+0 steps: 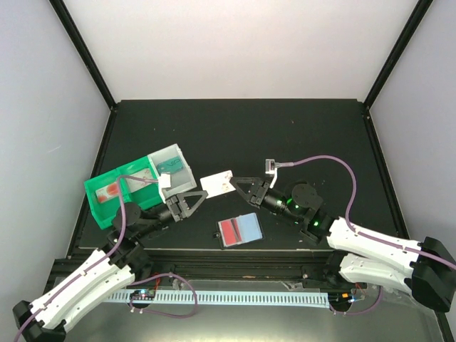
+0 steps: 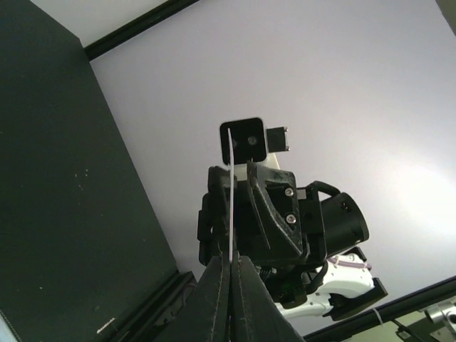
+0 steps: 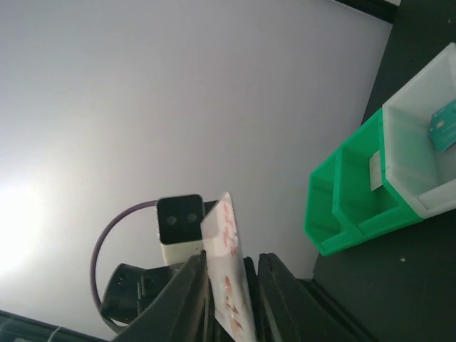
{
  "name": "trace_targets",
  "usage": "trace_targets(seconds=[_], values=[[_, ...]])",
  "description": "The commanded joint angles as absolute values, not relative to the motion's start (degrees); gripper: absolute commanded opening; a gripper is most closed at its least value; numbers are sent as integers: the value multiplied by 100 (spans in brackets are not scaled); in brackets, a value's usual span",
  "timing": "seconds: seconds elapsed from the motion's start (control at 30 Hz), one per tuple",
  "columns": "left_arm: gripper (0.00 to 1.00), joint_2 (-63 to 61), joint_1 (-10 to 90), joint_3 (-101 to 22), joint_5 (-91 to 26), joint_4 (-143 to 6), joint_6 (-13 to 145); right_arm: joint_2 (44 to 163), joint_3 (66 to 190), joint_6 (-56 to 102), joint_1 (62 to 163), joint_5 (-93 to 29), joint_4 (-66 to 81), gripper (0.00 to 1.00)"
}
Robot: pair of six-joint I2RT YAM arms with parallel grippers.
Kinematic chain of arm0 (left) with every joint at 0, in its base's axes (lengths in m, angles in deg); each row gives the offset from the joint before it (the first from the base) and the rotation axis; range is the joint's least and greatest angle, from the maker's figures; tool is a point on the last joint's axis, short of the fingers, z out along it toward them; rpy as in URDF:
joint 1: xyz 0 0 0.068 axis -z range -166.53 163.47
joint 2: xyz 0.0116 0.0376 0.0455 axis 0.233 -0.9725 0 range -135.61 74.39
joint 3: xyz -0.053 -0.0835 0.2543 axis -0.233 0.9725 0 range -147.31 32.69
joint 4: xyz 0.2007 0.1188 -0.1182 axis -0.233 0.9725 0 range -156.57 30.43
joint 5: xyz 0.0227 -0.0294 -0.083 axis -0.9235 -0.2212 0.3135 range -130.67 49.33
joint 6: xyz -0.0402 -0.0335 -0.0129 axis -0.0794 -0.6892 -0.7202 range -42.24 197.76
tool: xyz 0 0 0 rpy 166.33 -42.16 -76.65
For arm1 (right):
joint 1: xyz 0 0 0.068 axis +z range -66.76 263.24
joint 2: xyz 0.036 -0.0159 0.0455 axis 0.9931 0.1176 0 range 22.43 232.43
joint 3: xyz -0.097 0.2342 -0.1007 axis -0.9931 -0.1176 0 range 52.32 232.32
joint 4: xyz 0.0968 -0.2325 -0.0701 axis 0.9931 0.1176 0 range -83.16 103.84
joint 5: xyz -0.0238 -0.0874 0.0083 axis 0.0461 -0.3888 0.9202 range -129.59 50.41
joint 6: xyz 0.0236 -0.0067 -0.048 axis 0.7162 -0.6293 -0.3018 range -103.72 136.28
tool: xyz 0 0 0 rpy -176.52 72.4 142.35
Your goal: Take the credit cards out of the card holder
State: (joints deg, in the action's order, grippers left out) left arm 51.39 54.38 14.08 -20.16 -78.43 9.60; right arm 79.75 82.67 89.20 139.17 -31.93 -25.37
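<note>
A white credit card with red marks hangs in the air between my two grippers. My left gripper is shut on the card's near end, and in the left wrist view the card stands edge-on out of the closed jaws of that gripper. My right gripper is at the card's other end. In the right wrist view the card leans on one finger of that gripper, with a gap to the other. The card holder lies open on the table, showing a red and a pale blue panel.
A green compartment tray sits at the left, with a clear bin at its right end holding a teal card. The right wrist view also shows the tray and the bin. White walls enclose the black table.
</note>
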Motion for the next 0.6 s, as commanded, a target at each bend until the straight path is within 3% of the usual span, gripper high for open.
trace_targets(seconds=[0.0, 0.07, 0.27, 0.33, 0.57], values=[[1, 5190, 5444, 902, -2285, -7139, 1566, 7781, 8057, 8705, 13949, -3301, -2549, 27], [2, 5113, 5420, 673, -2332, -6729, 1869, 7619, 7987, 8553, 13948, -3341, -2296, 39], [2, 4661, 5147, -306, -2212, -5363, 2823, 6847, 7750, 7994, 13949, -3534, -1274, 88], [2, 4495, 4987, -546, -2108, -5023, 3071, 6530, 7710, 7759, 13949, -3639, -870, 100], [1, 3958, 3896, -1047, -1264, -4121, 3805, 5385, 7420, 7424, 13949, -4079, 130, 100]])
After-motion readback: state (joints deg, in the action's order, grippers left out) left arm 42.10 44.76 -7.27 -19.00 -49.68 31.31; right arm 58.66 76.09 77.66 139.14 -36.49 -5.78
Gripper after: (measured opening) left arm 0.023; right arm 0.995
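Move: Ahead and to the left of the left hand, which already pinches the flower-printed card, the sorting tray's middle lies about 15 cm farther out, 25 cm left and 19 cm below. The card's middle is about 2 cm ahead and 3 cm right, level in height. The open card holder lies roughly 8 cm right, 1 cm back and 20 cm below. From the right hand the tray's middle is some 34 cm left, 11 cm ahead and 20 cm below. Opening from nearly shut to fully wide, the right fingers let go of the card's far end while that hand backs off about 6 cm to the right, also a little back and down. The left hand keeps its pinch and carries the card forward and left towards the tray, about 5 cm in all with a small rise, rolling some 20 degrees so its left side lifts. ##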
